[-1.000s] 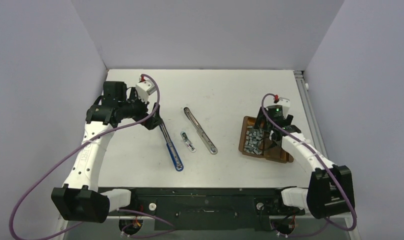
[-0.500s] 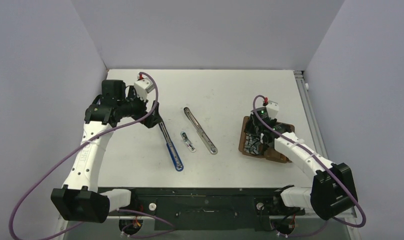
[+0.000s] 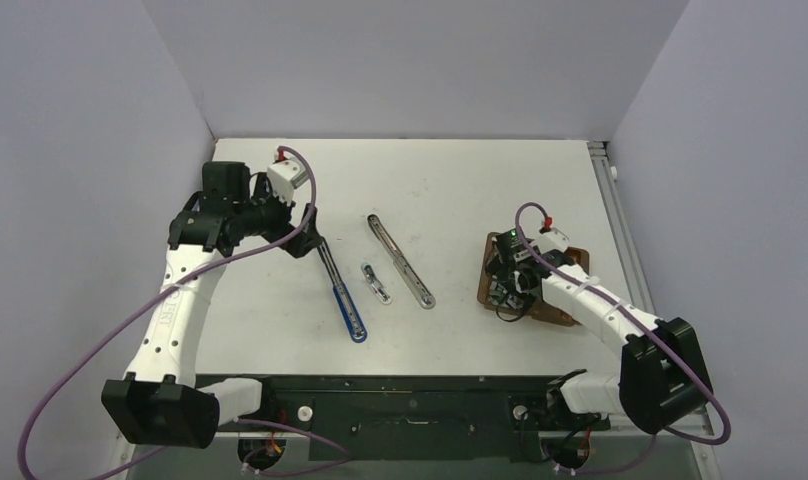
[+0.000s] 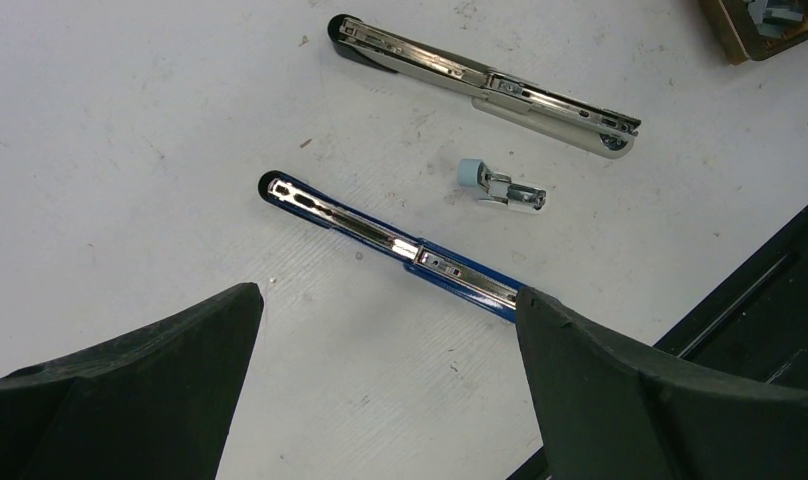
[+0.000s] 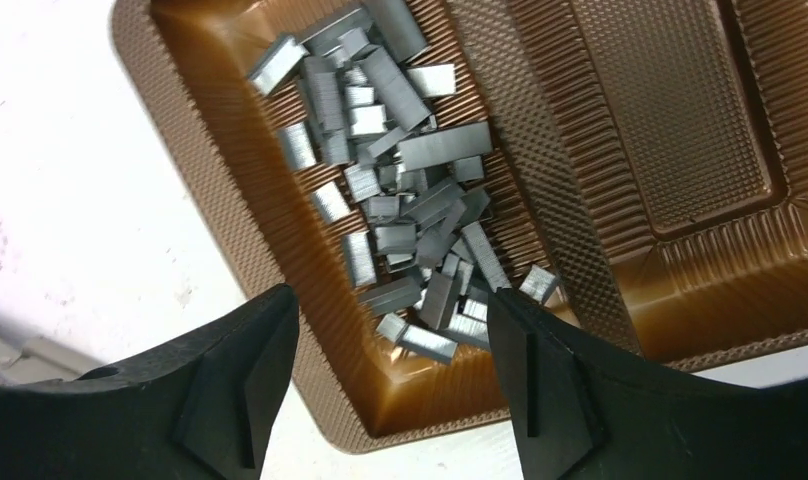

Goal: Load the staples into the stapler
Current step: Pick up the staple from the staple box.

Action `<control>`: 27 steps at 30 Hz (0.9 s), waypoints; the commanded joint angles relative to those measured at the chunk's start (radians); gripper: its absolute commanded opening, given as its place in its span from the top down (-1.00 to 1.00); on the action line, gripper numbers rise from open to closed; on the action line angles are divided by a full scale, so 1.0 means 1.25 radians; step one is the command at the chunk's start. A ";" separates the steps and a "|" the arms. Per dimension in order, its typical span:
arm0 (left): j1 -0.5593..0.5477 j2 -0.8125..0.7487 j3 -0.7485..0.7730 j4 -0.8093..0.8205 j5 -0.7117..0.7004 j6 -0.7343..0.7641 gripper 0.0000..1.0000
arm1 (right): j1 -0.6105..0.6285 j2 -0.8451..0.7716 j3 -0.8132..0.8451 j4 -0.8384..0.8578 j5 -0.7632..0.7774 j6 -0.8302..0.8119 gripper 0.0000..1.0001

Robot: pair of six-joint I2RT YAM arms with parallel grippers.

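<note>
Three staplers lie opened out on the white table: a long blue one [image 4: 380, 238] [image 3: 342, 297] with a shiny track, a silver one about as long, and a small metal one [image 4: 500, 190] with a pale blue end between them. My left gripper [image 4: 388, 297] [image 3: 308, 241] hangs open over the table beside the blue stapler's far end, holding nothing. The staples [image 5: 400, 200] are short grey strips heaped in the left compartment of a brown tray [image 5: 330, 400]. My right gripper [image 5: 392, 298] [image 3: 508, 286] is open above that compartment's near corner, with nothing between its fingers.
The brown tray [image 3: 576, 257] sits at the table's right; its second compartment [image 5: 670, 120] holds nothing. A corner of the tray [image 4: 755, 40] shows in the left wrist view. The black base rail [image 3: 410, 400] runs along the near edge. Grey walls enclose the table.
My right gripper has moved from the tray's far right side to its near left corner, nothing gripped. The left arm has barely moved.
</note>
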 commanded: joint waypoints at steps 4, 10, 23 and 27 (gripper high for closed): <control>0.004 -0.022 -0.011 0.017 0.001 0.016 -0.93 | -0.100 0.034 -0.014 0.016 -0.033 0.067 -0.37; 0.004 -0.025 -0.013 0.019 -0.002 0.017 -0.93 | -0.108 0.094 0.025 0.024 -0.022 0.069 -0.38; 0.005 -0.031 -0.023 0.020 0.004 0.012 -0.92 | -0.181 0.154 0.066 0.042 0.033 -0.086 -0.45; 0.006 -0.031 -0.024 0.019 0.004 0.011 -0.93 | -0.164 0.168 0.054 0.061 0.016 -0.090 -0.43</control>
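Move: Just ahead of the right hand, about 2 cm farther out, 1 cm to its right and some 5 cm below, lies the heap of staples in the left compartment of the brown box. The empty compartment is about 9 cm to this hand's right and level with it; the silver stapler lies roughly 20 cm to its left and 5 cm farther out. From the left hand, the staples are some 40 cm right, 2 cm back and 23 cm lower. Sweeping about 6 cm to the right, the right hand sinks some 3.5 cm towards the staples, pauses sideways while it goes down, then pushes on right and a little forward, dragging the box along. The open fingers tip about 5 degrees steeper and turn some 10 degrees clockwise; they stay open, bearing on the box from inside the staple compartment. ##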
